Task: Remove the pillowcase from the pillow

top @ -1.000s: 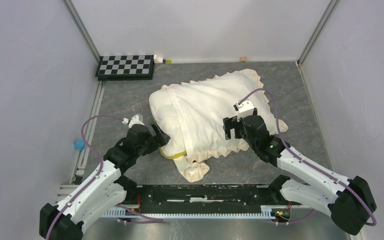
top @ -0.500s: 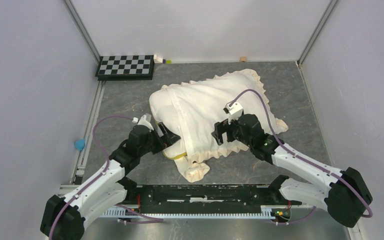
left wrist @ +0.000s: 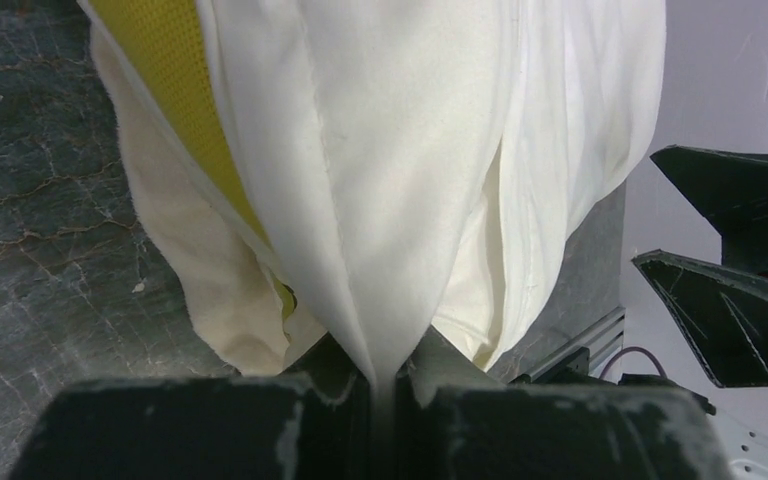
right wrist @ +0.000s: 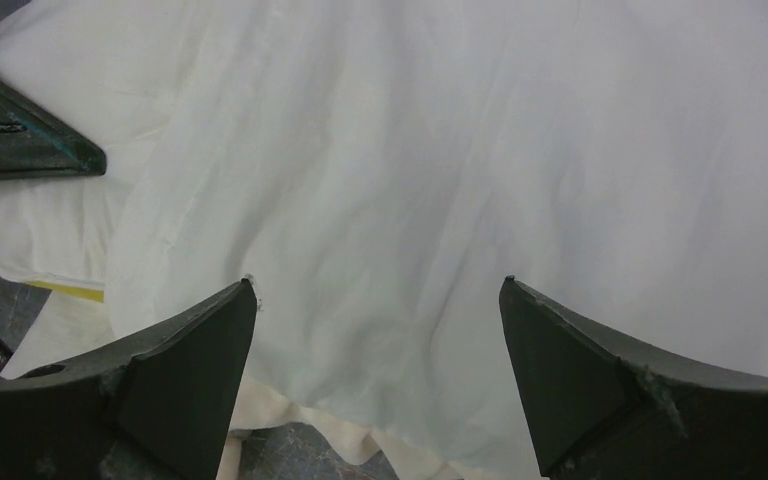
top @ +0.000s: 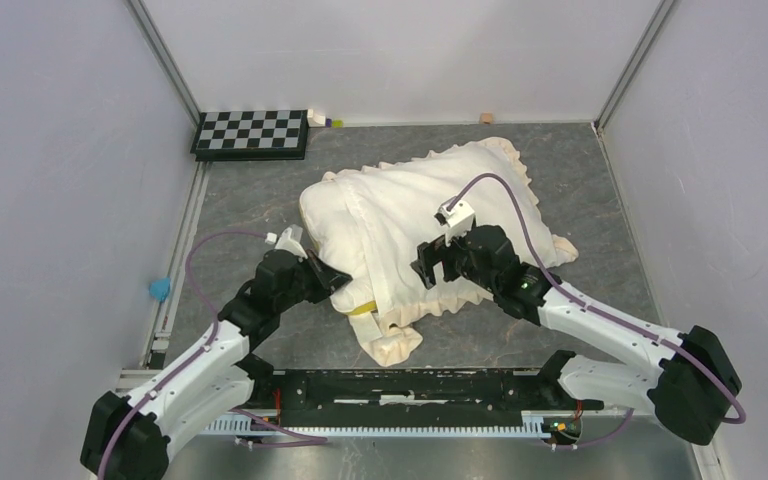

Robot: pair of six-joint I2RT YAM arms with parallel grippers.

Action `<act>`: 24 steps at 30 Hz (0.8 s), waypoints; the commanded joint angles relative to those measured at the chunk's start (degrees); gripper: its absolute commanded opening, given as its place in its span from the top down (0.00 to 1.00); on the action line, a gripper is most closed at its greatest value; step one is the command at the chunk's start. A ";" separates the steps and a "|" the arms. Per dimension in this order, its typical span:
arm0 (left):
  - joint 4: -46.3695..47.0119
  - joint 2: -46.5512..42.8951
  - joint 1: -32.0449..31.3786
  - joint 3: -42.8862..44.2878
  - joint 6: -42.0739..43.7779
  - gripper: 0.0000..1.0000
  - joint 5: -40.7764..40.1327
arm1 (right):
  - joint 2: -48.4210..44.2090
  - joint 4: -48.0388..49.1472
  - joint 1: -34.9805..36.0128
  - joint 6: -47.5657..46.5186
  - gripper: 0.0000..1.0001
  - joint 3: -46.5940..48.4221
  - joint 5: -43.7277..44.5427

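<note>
The pillowcase (top: 460, 195) lies cream face up with frilled edges in the middle of the table, the pillow inside it. The pillow's plump white left end (top: 322, 215) sticks out, with its yellow band (top: 361, 308) showing at the near edge. My left gripper (top: 340, 283) is shut on a fold of the pillow's white fabric (left wrist: 400, 250) beside the yellow band (left wrist: 165, 70). My right gripper (top: 428, 265) is open and empty, just above the pillowcase near its front frill (right wrist: 400, 180).
A checkerboard (top: 251, 133) lies at the far left. A small yellow-green object (top: 326, 121) and a small wooden block (top: 485, 118) sit by the back wall. A blue object (top: 159, 290) lies outside the left rail. Grey walls stand on three sides.
My left gripper moved right onto the pillow's near-left corner and closed on its fabric. My right gripper moved left across the pillowcase and stayed open.
</note>
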 commanded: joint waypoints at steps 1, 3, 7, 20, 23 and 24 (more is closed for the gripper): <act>-1.10 -3.05 0.01 4.50 0.76 0.98 1.30 | -1.76 0.71 0.23 0.07 0.02 2.50 6.94; -3.09 -4.07 0.01 5.61 1.87 0.98 1.03 | -4.07 2.06 0.21 -0.88 0.02 1.23 8.79; -5.29 -5.97 0.01 6.86 2.85 0.98 0.87 | -10.19 11.81 0.25 -1.84 0.02 -7.14 8.65; -8.42 -8.06 -0.03 11.15 5.19 0.98 2.88 | 3.40 6.46 13.79 -3.13 0.02 6.69 13.82; -8.11 -8.54 0.01 11.14 4.63 0.98 3.50 | 7.89 5.82 15.79 -2.82 0.02 10.21 13.82; -8.16 -8.75 -0.04 11.17 4.54 0.98 3.59 | 9.06 5.71 16.51 -2.82 0.02 11.17 13.76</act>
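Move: The left gripper already has the pillowcase edge pinched; the yellow pillow edge shows about 3 cm to its right, 6 cm back and some 6 cm below. From the open right gripper, that held edge lies about 14 cm to the left, roughly level in reach and some 4 cm lower. From the right hand, the yellow pillow edge is about 11 cm left, 6 cm back and 10 cm down, and the loose trim flap 6 cm left, 14 cm back and 14 cm down. Keep the left fingers shut on the pillowcase edge and raise it about 5 cm, drawing back only slightly. With the right gripper wide open, first rise a little and ease to the right, then sweep left over the white cloth towards the left gripper, ending about 7 cm left, 4 cm higher and a little back, fingertips tipped up slightly. ##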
